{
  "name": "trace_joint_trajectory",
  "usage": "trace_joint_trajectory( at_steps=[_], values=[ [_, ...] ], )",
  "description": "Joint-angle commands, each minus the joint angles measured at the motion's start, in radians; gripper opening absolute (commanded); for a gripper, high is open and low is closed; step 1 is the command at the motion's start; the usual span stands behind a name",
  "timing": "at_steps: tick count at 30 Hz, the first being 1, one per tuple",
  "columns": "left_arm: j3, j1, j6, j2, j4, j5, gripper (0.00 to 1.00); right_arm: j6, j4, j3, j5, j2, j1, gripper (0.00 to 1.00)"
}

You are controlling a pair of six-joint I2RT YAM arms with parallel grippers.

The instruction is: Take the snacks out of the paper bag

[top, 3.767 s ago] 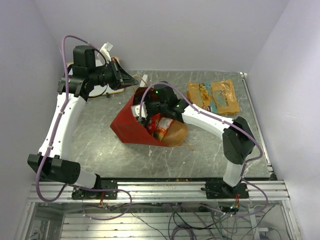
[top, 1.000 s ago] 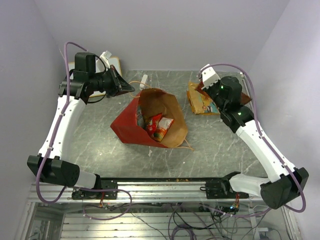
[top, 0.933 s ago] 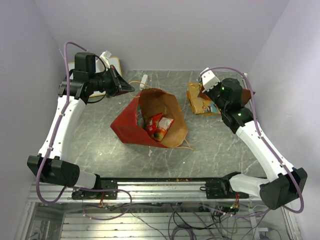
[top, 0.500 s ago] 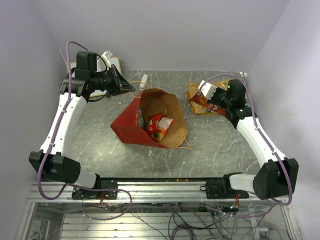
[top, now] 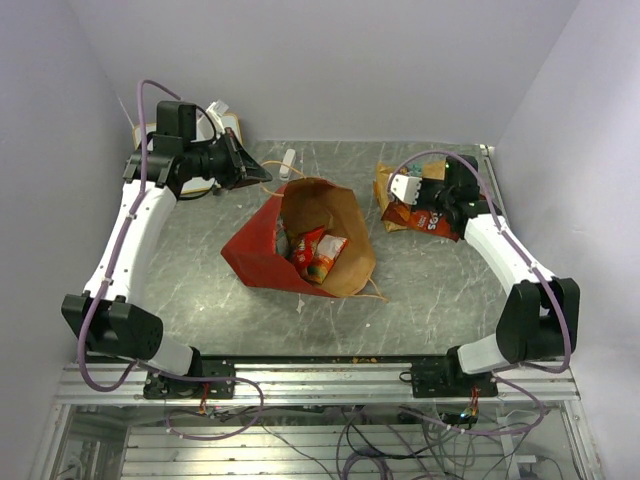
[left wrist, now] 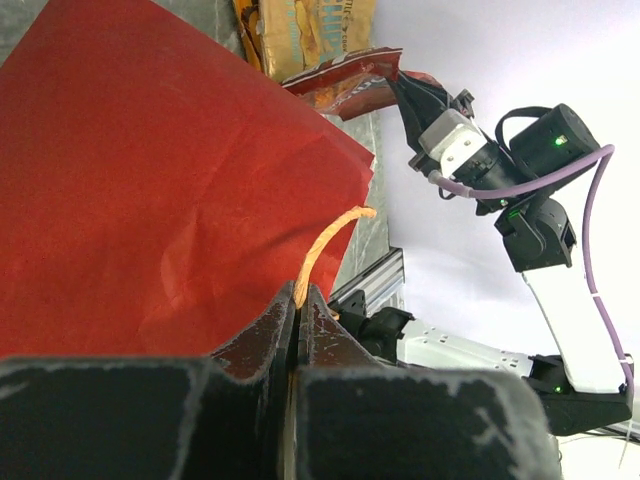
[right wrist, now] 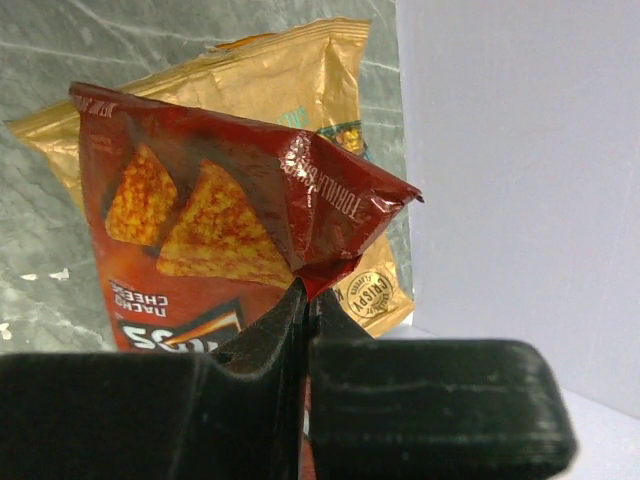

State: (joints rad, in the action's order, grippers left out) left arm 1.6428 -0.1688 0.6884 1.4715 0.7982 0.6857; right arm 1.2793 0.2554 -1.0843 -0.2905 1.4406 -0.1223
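The paper bag (top: pixel 258 250) lies on its side mid-table, red outside, brown mouth open toward the right. Red and orange snacks (top: pixel 316 252) show inside it. My left gripper (top: pixel 263 178) is shut on the bag's tan cord handle (left wrist: pixel 322 243), with the red bag wall (left wrist: pixel 150 170) just beyond the fingers. My right gripper (top: pixel 437 207) is shut on the top corner of a dark red nacho chip packet (right wrist: pixel 200 210), held low over gold packets (right wrist: pixel 270 80) at the back right (top: pixel 398 184). From the left wrist, the red packet (left wrist: pixel 345 85) shows past the bag's edge.
A wooden-framed board with white items (top: pixel 225 125) stands at the back left corner. A small white object (top: pixel 288 160) lies behind the bag. Purple walls close in the back and both sides. The aluminium rail (top: pixel 320 375) runs along the near edge.
The right arm has swung out to the right and brought the red packet over the gold packets. The left gripper has kept hold of the cord handle, shifting only slightly.
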Motion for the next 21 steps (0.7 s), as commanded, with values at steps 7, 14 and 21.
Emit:
trace_joint_trajectory(
  at_steps=[7,14,21],
  values=[
    [0.048,0.009,-0.016,0.023,0.007,0.022,0.07,0.129,-0.018,-0.093,0.024,0.126,0.006,0.0],
    [0.069,0.017,-0.017,0.047,0.011,0.02,0.07,0.187,-0.029,-0.161,0.046,0.222,0.006,0.0],
    [0.106,0.027,-0.02,0.078,0.029,0.011,0.07,0.222,-0.076,-0.215,0.045,0.327,0.004,0.0]
  ],
)
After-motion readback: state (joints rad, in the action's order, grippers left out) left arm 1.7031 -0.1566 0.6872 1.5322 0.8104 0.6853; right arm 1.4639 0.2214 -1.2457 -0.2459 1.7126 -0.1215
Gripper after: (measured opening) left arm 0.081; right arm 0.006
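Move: The red chip bag is already pinched in the right hand. The stack of gold and orange snack bags it is being taken to has its middle about 3 cm ahead of that hand, straight in line sideways, and some 13 cm below. The paper bag stands about 28 cm left, 10 cm back and 8 cm lower; the two packets left inside are roughly 23 cm left, 13 cm back, 13 cm down. From the left hand the stack lies about 13 cm ahead, 36 cm right and 28 cm below. Carrying the red chip bag out over the gold bags, the right hand travels steadily forward about 6 cm while sinking some 3.5 cm, laying the hanging bag across the stack. The wrist rolls about 10 degrees, its left side dipping, and the fingers stay shut on the bag's edge. The left hand keeps its pinch on the paper bag's handle, easing forward 1.5 cm. ##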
